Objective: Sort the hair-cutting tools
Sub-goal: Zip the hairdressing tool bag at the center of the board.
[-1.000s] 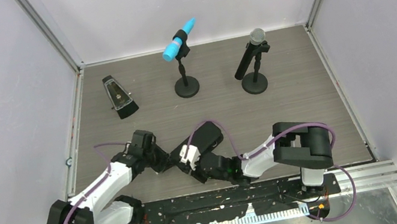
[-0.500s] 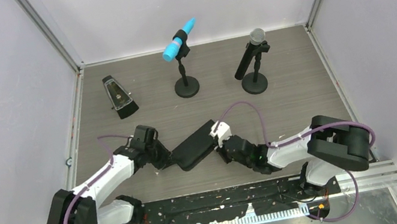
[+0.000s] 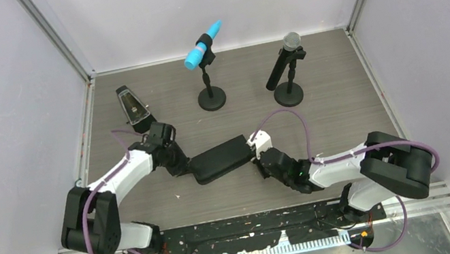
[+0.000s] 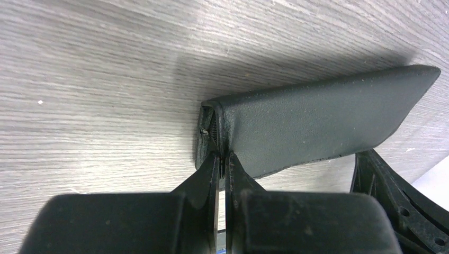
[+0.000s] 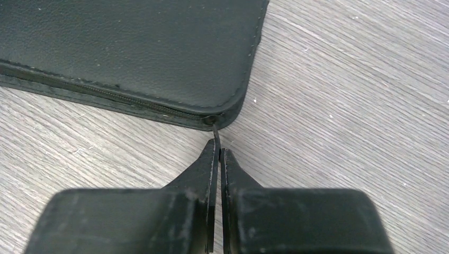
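No hair-cutting tools show in any view. A black zip case (image 3: 221,159) lies on the wood table between both arms. My left gripper (image 3: 182,169) is shut on the case's left end, its fingertips pinching the zipper seam (image 4: 214,132) of the case (image 4: 317,119). My right gripper (image 3: 258,157) is shut on the thin zipper pull (image 5: 214,132) at the rounded corner of the case (image 5: 132,47). The case looks zipped along the edge seen in the right wrist view.
A black metronome (image 3: 134,107) stands at the back left, close behind the left arm. A blue microphone (image 3: 202,46) on a round-based stand sits at the back middle, and a black microphone (image 3: 286,60) on its stand to the right.
The right gripper has swung rightward, drawing the case's end with it. The case now lies nearly level. The left gripper has closed on the case's left end and shifted farther back.
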### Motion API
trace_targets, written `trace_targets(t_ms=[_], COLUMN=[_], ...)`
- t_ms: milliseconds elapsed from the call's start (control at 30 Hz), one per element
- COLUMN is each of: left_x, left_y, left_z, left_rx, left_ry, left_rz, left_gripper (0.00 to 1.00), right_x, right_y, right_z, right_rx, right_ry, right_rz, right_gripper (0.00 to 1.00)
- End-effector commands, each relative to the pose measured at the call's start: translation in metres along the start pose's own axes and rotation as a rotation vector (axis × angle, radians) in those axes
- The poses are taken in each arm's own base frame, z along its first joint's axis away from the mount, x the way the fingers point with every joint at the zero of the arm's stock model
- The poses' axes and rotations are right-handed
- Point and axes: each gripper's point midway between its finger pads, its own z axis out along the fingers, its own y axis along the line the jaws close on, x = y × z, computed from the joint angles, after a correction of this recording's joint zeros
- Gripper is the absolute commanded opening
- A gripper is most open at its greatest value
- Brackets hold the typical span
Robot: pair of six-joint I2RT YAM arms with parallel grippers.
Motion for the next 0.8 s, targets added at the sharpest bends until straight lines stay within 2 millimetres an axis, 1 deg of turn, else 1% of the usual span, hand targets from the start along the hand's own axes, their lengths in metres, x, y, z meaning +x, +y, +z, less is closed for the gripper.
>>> trace_targets(t_ms=[0, 33, 100, 167, 233, 267, 333, 367, 400, 433, 467, 500, 567, 600, 633, 667, 700, 733, 767], left_x=[-0.02, -0.023, -0.031, -0.041, -0.053, -0.058, -0.068, -0.072, -0.075, -0.078, -0.079, -0.079, -0.072, -0.068, -0.061, -0.05, -0.04, -0.031, -0.022], left_y=[0.04, 0.041, 0.042, 0.037, 0.027, 0.021, 0.006, -0.001, -0.005, -0.008, -0.009, -0.007, 0.002, 0.003, 0.009, 0.014, 0.011, 0.01, 0.009], left_z=[-0.003, -0.002, 0.0, 0.002, 0.004, 0.005, 0.003, -0.001, -0.006, -0.012, -0.018, -0.026, -0.035, -0.041, -0.039, -0.038, -0.037, -0.034, -0.033], left_rx=[-0.184, -0.189, -0.195, -0.191, -0.185, -0.18, -0.152, -0.14, -0.13, -0.12, -0.117, -0.119, -0.126, -0.105, -0.105, -0.082, -0.035, -0.007, 0.016], left_ry=[-0.042, -0.046, -0.053, -0.065, -0.071, -0.067, -0.067, -0.075, -0.087, -0.108, -0.129, -0.156, -0.185, -0.204, -0.201, -0.195, -0.175, -0.158, -0.141], left_rz=[0.036, 0.033, 0.023, 0.022, 0.024, 0.026, 0.032, 0.034, 0.033, 0.03, 0.024, 0.012, -0.026, -0.042, -0.065, -0.081, -0.09, -0.104, -0.11], left_gripper=[0.0, 0.01, 0.07, 0.16, 0.24, 0.3, 0.47, 0.57, 0.65, 0.71, 0.75, 0.76, 0.77, 0.77, 0.78, 0.78, 0.78, 0.77, 0.77], right_x=[0.016, 0.014, 0.015, 0.016, 0.014, 0.01, 0.002, 0.0, -0.008, -0.012, -0.018, -0.022, -0.031, -0.036, -0.045, -0.041, -0.047, -0.042, -0.046], right_y=[-0.033, -0.03, -0.018, -0.001, 0.02, 0.033, 0.058, 0.07, 0.084, 0.095, 0.108, 0.118, 0.138, 0.146, 0.156, 0.16, 0.167, 0.169, 0.174], right_z=[-0.01, -0.011, -0.012, -0.014, -0.016, -0.016, -0.015, -0.017, -0.015, -0.016, -0.013, -0.013, -0.008, -0.003, -0.002, 0.002, 0.003, 0.007, 0.007], right_rx=[0.119, 0.104, 0.045, -0.028, -0.108, -0.158, -0.239, -0.273, -0.306, -0.334, -0.36, -0.382, -0.423, -0.434, -0.452, -0.455, -0.472, -0.474, -0.485], right_ry=[0.05, 0.052, 0.082, 0.097, 0.092, 0.085, 0.077, 0.075, 0.069, 0.063, 0.06, 0.054, 0.048, 0.045, 0.031, 0.044, 0.036, 0.048, 0.042], right_rz=[-0.019, -0.02, -0.025, -0.026, -0.018, -0.01, -0.007, -0.015, -0.018, -0.028, -0.031, -0.032, -0.029, -0.026, -0.022, -0.026, -0.026, -0.03, -0.027], right_gripper=[0.05, 0.05, 0.05, 0.05, 0.05, 0.05, 0.05, 0.05, 0.05, 0.05, 0.05, 0.05, 0.05, 0.05, 0.05, 0.05, 0.05, 0.05, 0.05])
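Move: The tool bag lies crosswise between the hands, its middle about 10 cm to the right of the left hand and roughly level with it. From the right hand, which has the zip pull at the bag's right end, that middle is about 10 cm left and 1 cm ahead. The blue mic stand's base is some 22 cm ahead and 11 cm left of the right hand; the metronome is about 21 cm ahead and 14 cm left of the left hand. Open the left fingers wide to let go of the bag's left end while that hand goes about 6 cm forward and 3 cm left, then draw it back 3 cm and lift it some 4 cm. Keep the right fingers shut on the zip pull and bring that hand back about 6 cm and then mainly left, 13 cm in all, turning it some 20 degrees counter-clockwise and tipping it slightly down. ##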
